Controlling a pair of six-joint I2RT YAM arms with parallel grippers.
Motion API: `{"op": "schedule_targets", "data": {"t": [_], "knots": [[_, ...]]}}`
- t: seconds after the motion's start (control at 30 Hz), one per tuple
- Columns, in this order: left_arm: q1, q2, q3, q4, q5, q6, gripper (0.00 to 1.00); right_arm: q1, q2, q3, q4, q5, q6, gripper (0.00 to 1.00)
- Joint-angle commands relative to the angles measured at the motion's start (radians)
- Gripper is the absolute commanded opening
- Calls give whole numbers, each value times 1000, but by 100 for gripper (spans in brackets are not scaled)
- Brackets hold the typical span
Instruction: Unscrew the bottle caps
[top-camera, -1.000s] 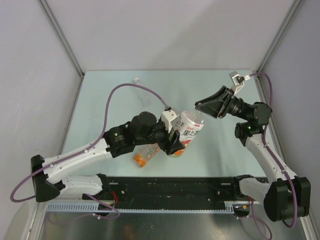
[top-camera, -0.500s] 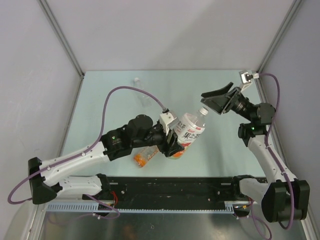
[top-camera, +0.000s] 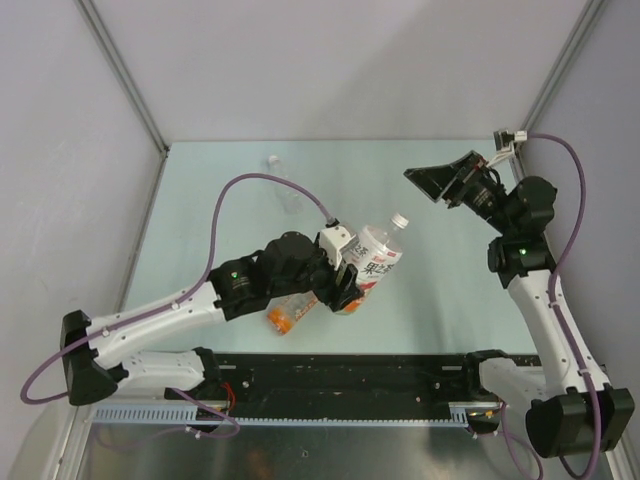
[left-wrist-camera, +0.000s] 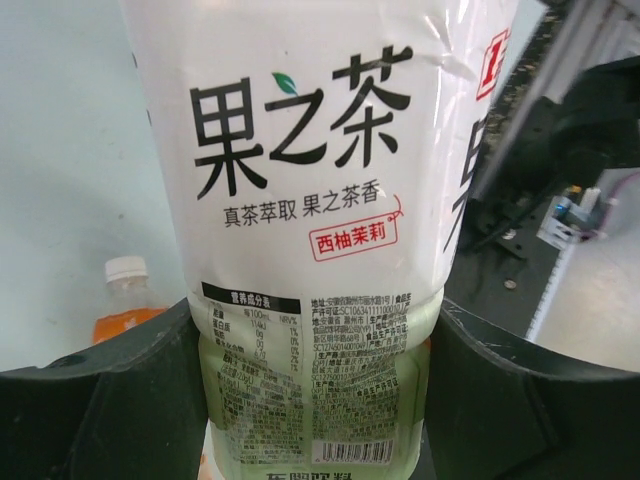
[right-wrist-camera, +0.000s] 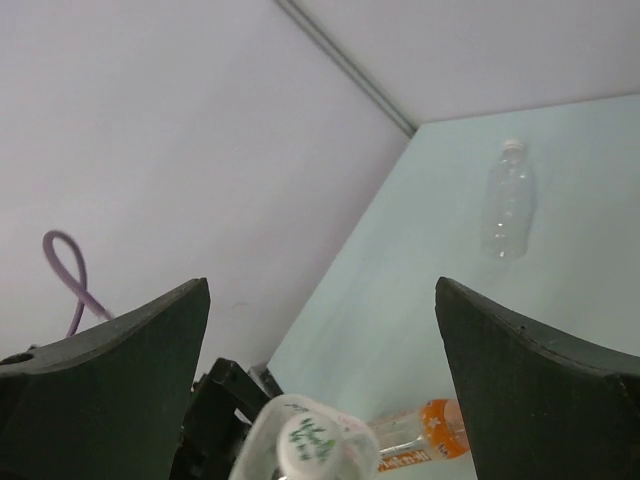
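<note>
My left gripper (top-camera: 345, 280) (left-wrist-camera: 315, 400) is shut on the lower body of the yellow-green bottle (top-camera: 372, 260) (left-wrist-camera: 320, 150), its fingers (left-wrist-camera: 100, 400) pressing both sides below the white label. The bottle tilts up and to the right, and its white cap (top-camera: 400, 221) (right-wrist-camera: 312, 440) sits on the neck. My right gripper (top-camera: 432, 185) (right-wrist-camera: 320, 290) is open wide, up and to the right of that cap and apart from it, holding nothing. The orange bottle (top-camera: 285, 315) (left-wrist-camera: 125, 310) (right-wrist-camera: 425, 430) lies on the table under the left arm, its white cap (left-wrist-camera: 127, 268) on. The clear bottle (top-camera: 288, 195) (right-wrist-camera: 508, 200) lies towards the back, left of the middle.
The pale green table (top-camera: 450, 300) is fenced by grey walls at the back and on both sides. A black rail (top-camera: 350, 375) runs along the near edge between the arm bases. A purple cable (top-camera: 250, 180) arcs over the left arm.
My right gripper has opened wide and drawn back up and to the right, off the bottle's cap. The cap stays on the neck. The left gripper still holds the bottle.
</note>
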Motion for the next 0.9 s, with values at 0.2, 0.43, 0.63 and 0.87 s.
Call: {"op": "schedule_targets", "data": {"t": [0.2, 0.43, 0.63, 0.87], "knots": [[-5, 71, 79, -132, -357, -36, 0, 214, 74, 311, -708, 512, -245, 99], [-32, 181, 174, -258, -574, -67, 0, 337, 217, 461, -868, 655, -244, 99], [-88, 260, 256, -335, -755, -88, 0, 398, 299, 469, -851, 625, -222, 92], [-118, 321, 305, -387, -822, -90, 0, 412, 359, 468, -817, 558, -201, 73]]}}
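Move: The left gripper still holds the white-labelled bottle low on its body. Its cap, the right gripper's aim, lies about 6 cm left of that hand, 3 cm back and 9 cm below. From the left hand, the cap is roughly 9 cm ahead, 5 cm right and 11 cm up. The orange bottle lies on the table some 25 cm left, 9 cm back and 37 cm below the right hand. Bring the wide-open right gripper down about 12 cm, easing left and a little forward, and tip its fingers from slightly upward to slanting down so they straddle the cap, starting to close near the end. Meanwhile carry the held bottle forward with the left hand, also left and down, about 9 cm in all, rolling that wrist some 40 degrees. ##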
